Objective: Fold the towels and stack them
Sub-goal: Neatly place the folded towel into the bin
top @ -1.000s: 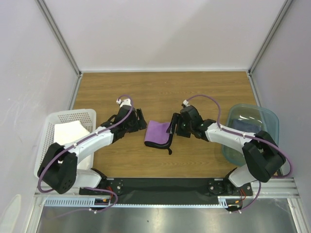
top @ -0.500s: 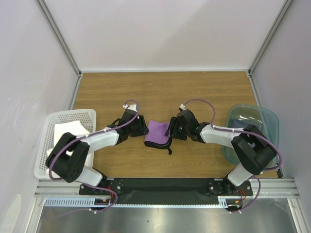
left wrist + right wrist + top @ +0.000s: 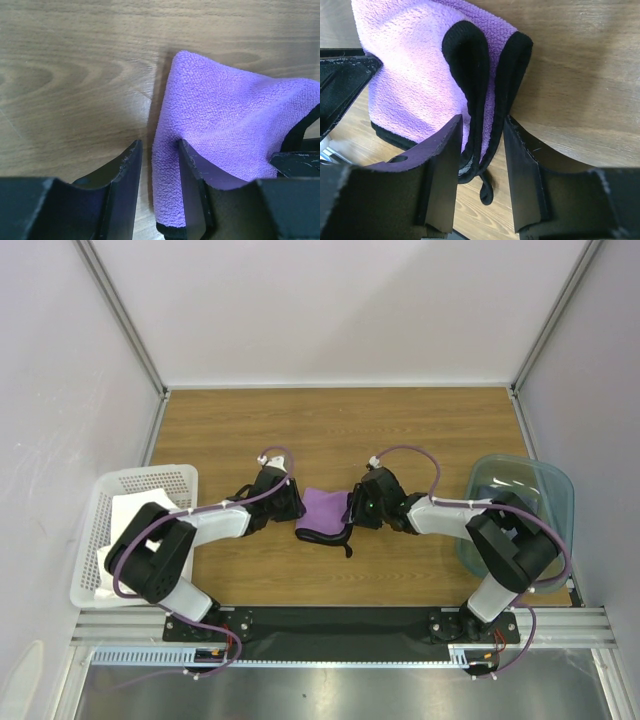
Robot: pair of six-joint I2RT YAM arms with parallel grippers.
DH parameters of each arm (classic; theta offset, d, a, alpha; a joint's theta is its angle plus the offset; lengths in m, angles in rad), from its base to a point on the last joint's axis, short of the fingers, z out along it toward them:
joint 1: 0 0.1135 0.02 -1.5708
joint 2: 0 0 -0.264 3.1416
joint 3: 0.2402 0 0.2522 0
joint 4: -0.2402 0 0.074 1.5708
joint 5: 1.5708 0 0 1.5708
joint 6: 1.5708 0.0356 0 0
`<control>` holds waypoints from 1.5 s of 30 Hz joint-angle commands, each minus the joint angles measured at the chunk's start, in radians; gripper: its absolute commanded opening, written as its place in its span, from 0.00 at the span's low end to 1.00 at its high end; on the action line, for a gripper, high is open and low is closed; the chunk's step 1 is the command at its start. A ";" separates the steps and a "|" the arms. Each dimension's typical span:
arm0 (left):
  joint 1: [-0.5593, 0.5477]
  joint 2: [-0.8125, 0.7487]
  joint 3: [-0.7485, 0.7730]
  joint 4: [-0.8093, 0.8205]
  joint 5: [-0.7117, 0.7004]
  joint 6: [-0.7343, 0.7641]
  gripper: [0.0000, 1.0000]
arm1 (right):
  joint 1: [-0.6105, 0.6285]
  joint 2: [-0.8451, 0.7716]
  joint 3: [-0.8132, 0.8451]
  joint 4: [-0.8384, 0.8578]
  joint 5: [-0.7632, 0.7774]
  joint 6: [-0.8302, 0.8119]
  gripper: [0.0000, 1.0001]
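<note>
The purple towel [image 3: 322, 512] with black trim lies partly folded at the table's middle. My left gripper [image 3: 292, 503] is at its left edge. In the left wrist view the towel's [image 3: 235, 115] raised edge stands between the jaws of the left gripper [image 3: 159, 175], against one finger, with a thin gap to the other. My right gripper [image 3: 357, 508] is at the right edge. There the doubled black hem of the towel [image 3: 415, 65] hangs between the jaws of the right gripper [image 3: 482, 150], which stand narrowly apart. A white towel [image 3: 135, 515] lies in the basket; a navy towel [image 3: 500, 498] lies in the bin.
The white perforated basket [image 3: 100, 495] stands at the left table edge. The translucent teal bin [image 3: 560, 490] stands at the right edge. Grey walls and metal frame posts close off the back and sides. Bare wood lies behind the towel.
Both arms have reached inward to the purple towel's two side edges. Both pairs of jaws have narrowed around the cloth. The towel's left edge is still nearly straight.
</note>
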 commanded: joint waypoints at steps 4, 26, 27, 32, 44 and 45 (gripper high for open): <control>0.000 0.008 -0.009 0.006 -0.007 0.043 0.40 | 0.006 0.043 -0.016 0.023 0.033 0.004 0.41; -0.005 -0.337 0.148 -0.370 -0.277 0.052 0.79 | 0.000 -0.142 0.159 -0.218 0.197 -0.190 0.00; -0.003 -0.393 0.149 -0.375 -0.280 0.052 0.81 | 0.000 -0.151 0.176 -0.267 0.206 -0.203 0.00; 0.001 -0.486 0.171 -0.430 -0.288 0.051 0.84 | -0.035 -0.203 0.257 -0.413 0.235 -0.238 0.00; 0.001 -0.496 0.197 -0.429 -0.203 0.056 0.84 | -0.288 -0.412 0.268 -0.712 0.169 -0.400 0.00; 0.002 -0.484 0.197 -0.419 -0.176 0.054 0.84 | -0.316 -0.433 0.274 -0.743 0.158 -0.417 0.00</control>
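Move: The purple folded towel lies flat between the hands. Its middle is about 7 cm left of the right hand, a centimetre nearer the base and 1 cm below it; its black-hemmed right edge runs between the right fingers. The hem's small loop is some 9 cm back from that hand. The green bin's middle is about 41 cm to its right, level with it. From the left hand, the towel's middle is about 5 cm right and 1 cm back. The towel's black-hemmed right edge is pinched as the right fingers shut on it; that hand then lifts some 12 cm and carries it about 14 cm right towards the green bin, tilting roughly 20 degrees. After the pinch, the left hand opens wider at the towel's left edge, rises about 15 cm and backs off some 5 cm left, its fingers tipping upward. ##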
